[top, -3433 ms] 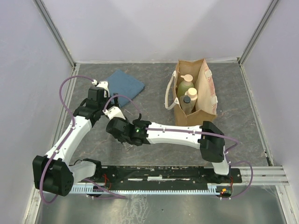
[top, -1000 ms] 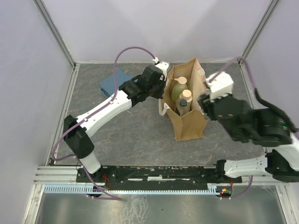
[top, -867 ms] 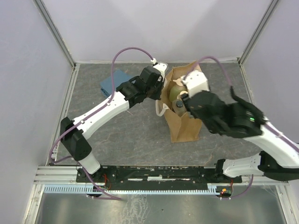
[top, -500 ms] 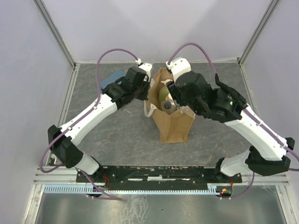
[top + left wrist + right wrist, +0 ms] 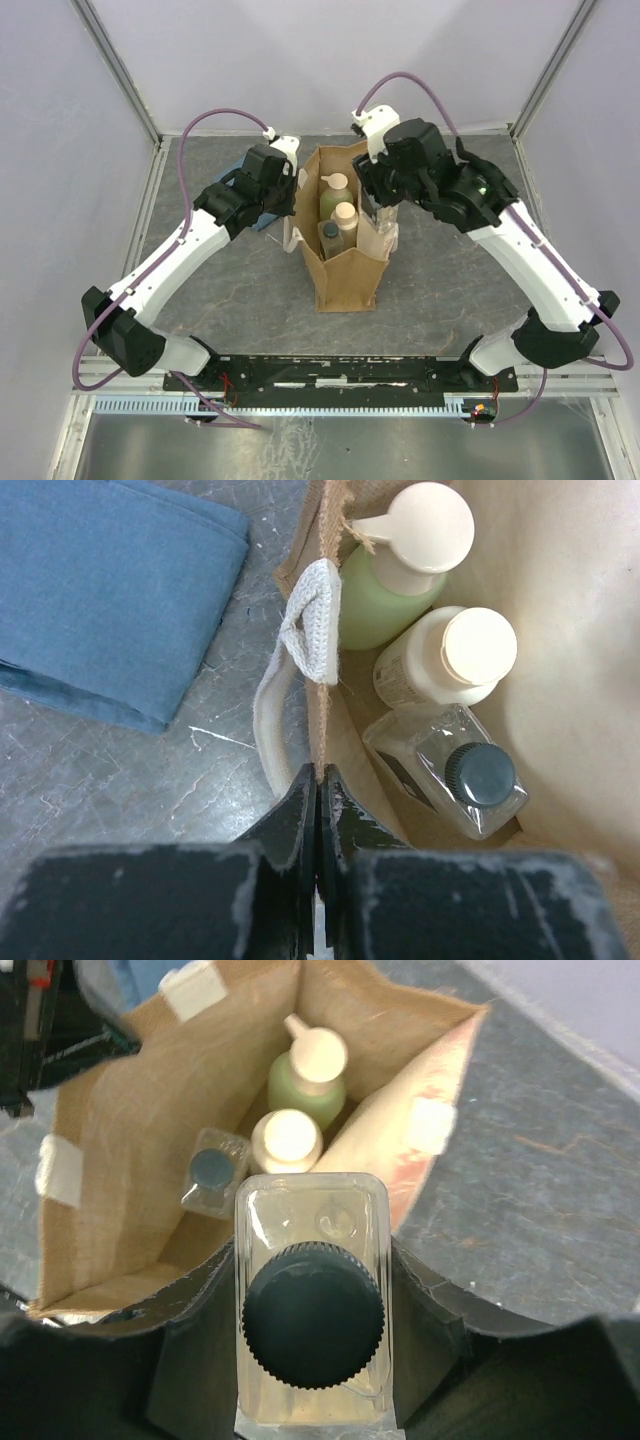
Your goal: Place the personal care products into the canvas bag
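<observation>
The tan canvas bag (image 5: 345, 282) stands upright mid-table, mouth open. In the left wrist view a pale green pump bottle (image 5: 383, 592), a cream bottle (image 5: 448, 658) and a clear dark-capped bottle (image 5: 452, 772) stand inside it. My left gripper (image 5: 318, 783) is shut on the bag's left rim, just below a cream strap handle (image 5: 303, 630). My right gripper (image 5: 312, 1325) is shut on a second clear rectangular bottle with a dark cap (image 5: 312, 1310). It holds that bottle upright just above the bag's right side, over the open mouth (image 5: 250, 1130).
A folded blue cloth (image 5: 100, 590) lies on the grey table left of the bag, partly under the left arm (image 5: 190, 245). The right arm (image 5: 520, 240) arches over the table's right side. White enclosure walls stand on three sides.
The bag has slid left across the table with the left gripper on its rim. The right arm has moved up and to the right, bringing the clear bottle over the bag.
</observation>
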`<state>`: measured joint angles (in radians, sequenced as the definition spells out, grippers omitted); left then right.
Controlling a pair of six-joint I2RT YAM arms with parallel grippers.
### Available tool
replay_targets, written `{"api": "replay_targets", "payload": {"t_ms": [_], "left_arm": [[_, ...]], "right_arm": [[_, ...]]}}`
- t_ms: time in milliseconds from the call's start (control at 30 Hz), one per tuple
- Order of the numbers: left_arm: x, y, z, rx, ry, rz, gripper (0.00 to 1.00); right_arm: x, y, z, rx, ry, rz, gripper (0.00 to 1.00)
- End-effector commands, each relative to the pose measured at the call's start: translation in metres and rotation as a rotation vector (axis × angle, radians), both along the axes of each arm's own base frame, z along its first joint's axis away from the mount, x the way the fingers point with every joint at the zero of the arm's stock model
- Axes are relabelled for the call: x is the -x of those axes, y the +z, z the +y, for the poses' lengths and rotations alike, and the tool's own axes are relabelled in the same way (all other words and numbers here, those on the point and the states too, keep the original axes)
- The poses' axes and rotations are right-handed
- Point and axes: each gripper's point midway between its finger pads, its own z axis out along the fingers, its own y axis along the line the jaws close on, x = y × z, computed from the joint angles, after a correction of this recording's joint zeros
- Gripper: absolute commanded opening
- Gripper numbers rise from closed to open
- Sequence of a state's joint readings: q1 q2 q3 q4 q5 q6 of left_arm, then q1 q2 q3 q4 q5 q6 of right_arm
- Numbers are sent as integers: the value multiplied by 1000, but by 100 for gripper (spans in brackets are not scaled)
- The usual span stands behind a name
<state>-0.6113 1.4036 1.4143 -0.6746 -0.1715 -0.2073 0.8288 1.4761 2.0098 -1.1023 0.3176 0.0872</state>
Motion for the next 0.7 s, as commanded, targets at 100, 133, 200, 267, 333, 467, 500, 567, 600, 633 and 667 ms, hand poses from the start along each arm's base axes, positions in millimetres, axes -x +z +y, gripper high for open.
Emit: {"api": "replay_targets", "payload": {"t_ms": [100,133,200,267,333,467,500,567,600,633,667], "left_arm": [[-6,47,2,68,-22,-161,3],[-6,46,2,69,-22,-162,3],[-6,43,3,74,-19,-162,3],[-6,41,3,77,-17,-162,3],[-5,39,3,77,-17,-160,3],[-6,38,2,80,-19,-161,3],[-7,38,2,82,-19,-162,3],[-7,39,1,85,-21,-163,3],[-7,39,1,86,-22,-164,3],[-7,40,1,89,-23,-165,3],[-7,41,0,93,-25,-167,3]], "right_arm": [[10,9,58,-183,277,-41,0],[15,5,62,-193,309,-27,0],[24,-1,68,-213,357,6,0],[35,-4,73,-233,408,35,0],[45,-4,76,-259,448,61,0],[61,-4,81,-298,503,119,0],[64,-6,82,-301,510,136,0],[66,-15,84,-293,518,175,0],[66,-24,85,-283,518,191,0],[65,-32,85,-270,515,201,0],[62,-39,85,-260,506,203,0]]}}
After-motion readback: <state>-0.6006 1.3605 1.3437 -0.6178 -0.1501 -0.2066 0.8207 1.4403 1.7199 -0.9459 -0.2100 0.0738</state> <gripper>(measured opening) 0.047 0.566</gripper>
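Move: The right hand holds a dark-capped clear bottle high over the bag's right rim. The open space in the canvas bag's near end lies about 7 cm to its left, 3 cm back and 28 cm below. At that depth, the first clear bottle stands about 9 cm left and 3 cm ahead, the white bottle some 6 cm left and 7 cm ahead. From the left hand, pinching the left rim, that space is roughly 8 cm back, 10 cm right and 16 cm below. The right hand carries the bottle about 7 cm left and down, then back, into the bag's mouth, turning counter-clockwise. ##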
